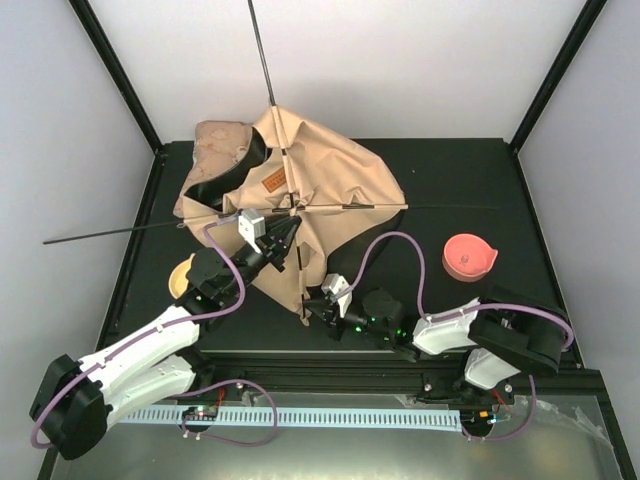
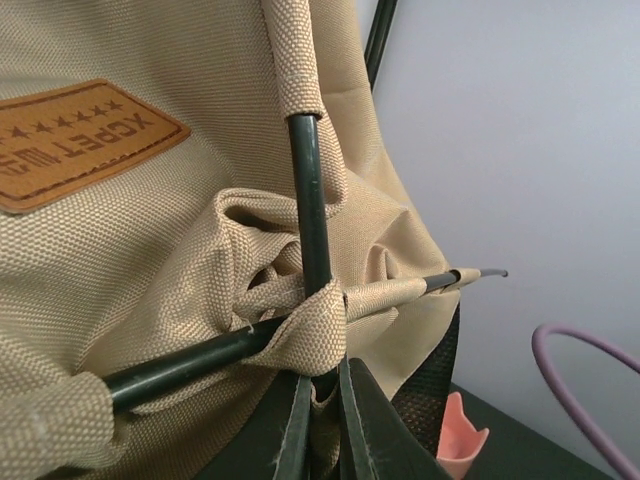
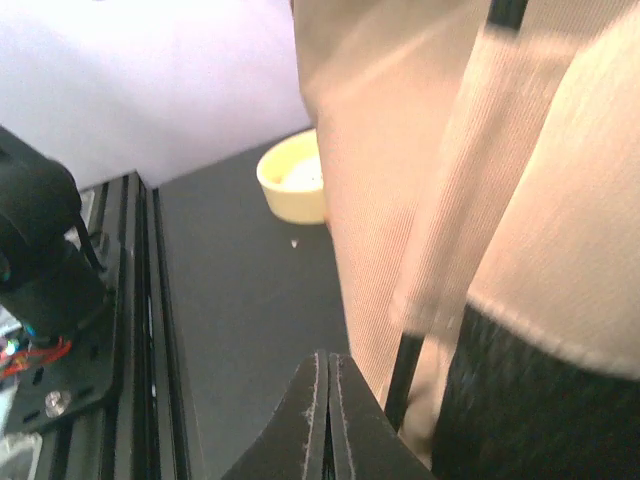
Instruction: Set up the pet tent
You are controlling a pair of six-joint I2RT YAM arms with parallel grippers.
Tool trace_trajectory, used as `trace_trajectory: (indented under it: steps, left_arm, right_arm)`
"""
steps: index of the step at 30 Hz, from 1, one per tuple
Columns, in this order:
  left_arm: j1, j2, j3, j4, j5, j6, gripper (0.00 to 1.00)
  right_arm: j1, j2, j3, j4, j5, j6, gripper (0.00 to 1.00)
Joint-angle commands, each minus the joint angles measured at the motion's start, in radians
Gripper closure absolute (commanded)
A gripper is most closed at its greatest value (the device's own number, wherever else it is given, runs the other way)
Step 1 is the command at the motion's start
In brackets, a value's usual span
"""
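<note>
The pet tent (image 1: 320, 180) is half-raised over the black table, tan canvas with a brown leather label (image 1: 272, 183) and black lining showing at its left. Two thin black poles (image 1: 262, 50) run through fabric sleeves and cross near the middle. My left gripper (image 1: 287, 232) is shut on the upright pole and its fabric loop just below that crossing (image 2: 318, 300), the fingers (image 2: 295, 430) pinching it on both sides. At the tent's near corner, my right gripper (image 1: 312, 305) is shut on nothing. In the right wrist view a pole end (image 3: 403, 372) passes just right of the right gripper (image 3: 328, 368).
A beige floral cushion (image 1: 220, 140) lies under the tent's far left edge. A pink bowl (image 1: 468, 256) sits right of the tent and a yellow bowl (image 1: 181, 275) left of it, by my left arm. One pole end sticks out past the table's left edge (image 1: 60, 240).
</note>
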Motion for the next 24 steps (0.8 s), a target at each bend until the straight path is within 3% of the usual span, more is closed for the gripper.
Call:
trace_trajectory:
  steps: [1,6,10,15,24]
  left_arm:
    - [-0.006,0.006,0.039,0.041,0.067,0.010,0.98]
    - [-0.007,0.015,0.027,0.064,0.070,0.014,0.98]
    - [-0.007,0.013,0.034,0.053,0.033,-0.001,0.98]
    - [-0.007,0.014,0.043,0.050,0.016,-0.037,0.99]
    - [-0.007,-0.006,0.049,0.028,0.011,-0.030,0.98]
  right_arm:
    - [-0.013,-0.022,0.019,0.054,0.054,0.004,0.99]
    - [-0.017,0.027,0.023,0.038,0.053,0.008,0.98]
    - [-0.015,0.043,0.040,-0.090,0.041,0.001,0.89]
    - [-0.008,0.098,-0.013,-0.042,0.007,0.021,0.77]
    - [-0.002,0.253,0.028,0.026,-0.021,0.056,0.72]
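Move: The fabric pocket at the near pole's lower end lies about 9 cm below the right hand and some 3 cm to its left, level fore and aft. The pole hub is roughly 12 cm ahead of this hand, 2 cm left and 19 cm up; the yellow bowl stands about 30 cm left, 9 cm farther out and 12 cm below. From the left hand the pocket is some 12 cm back, 2 cm right and 28 cm down. Right hand, briefly rising, sinks about 9 cm to the pocket, fingers tipping down and opening; left keeps its pinch. ##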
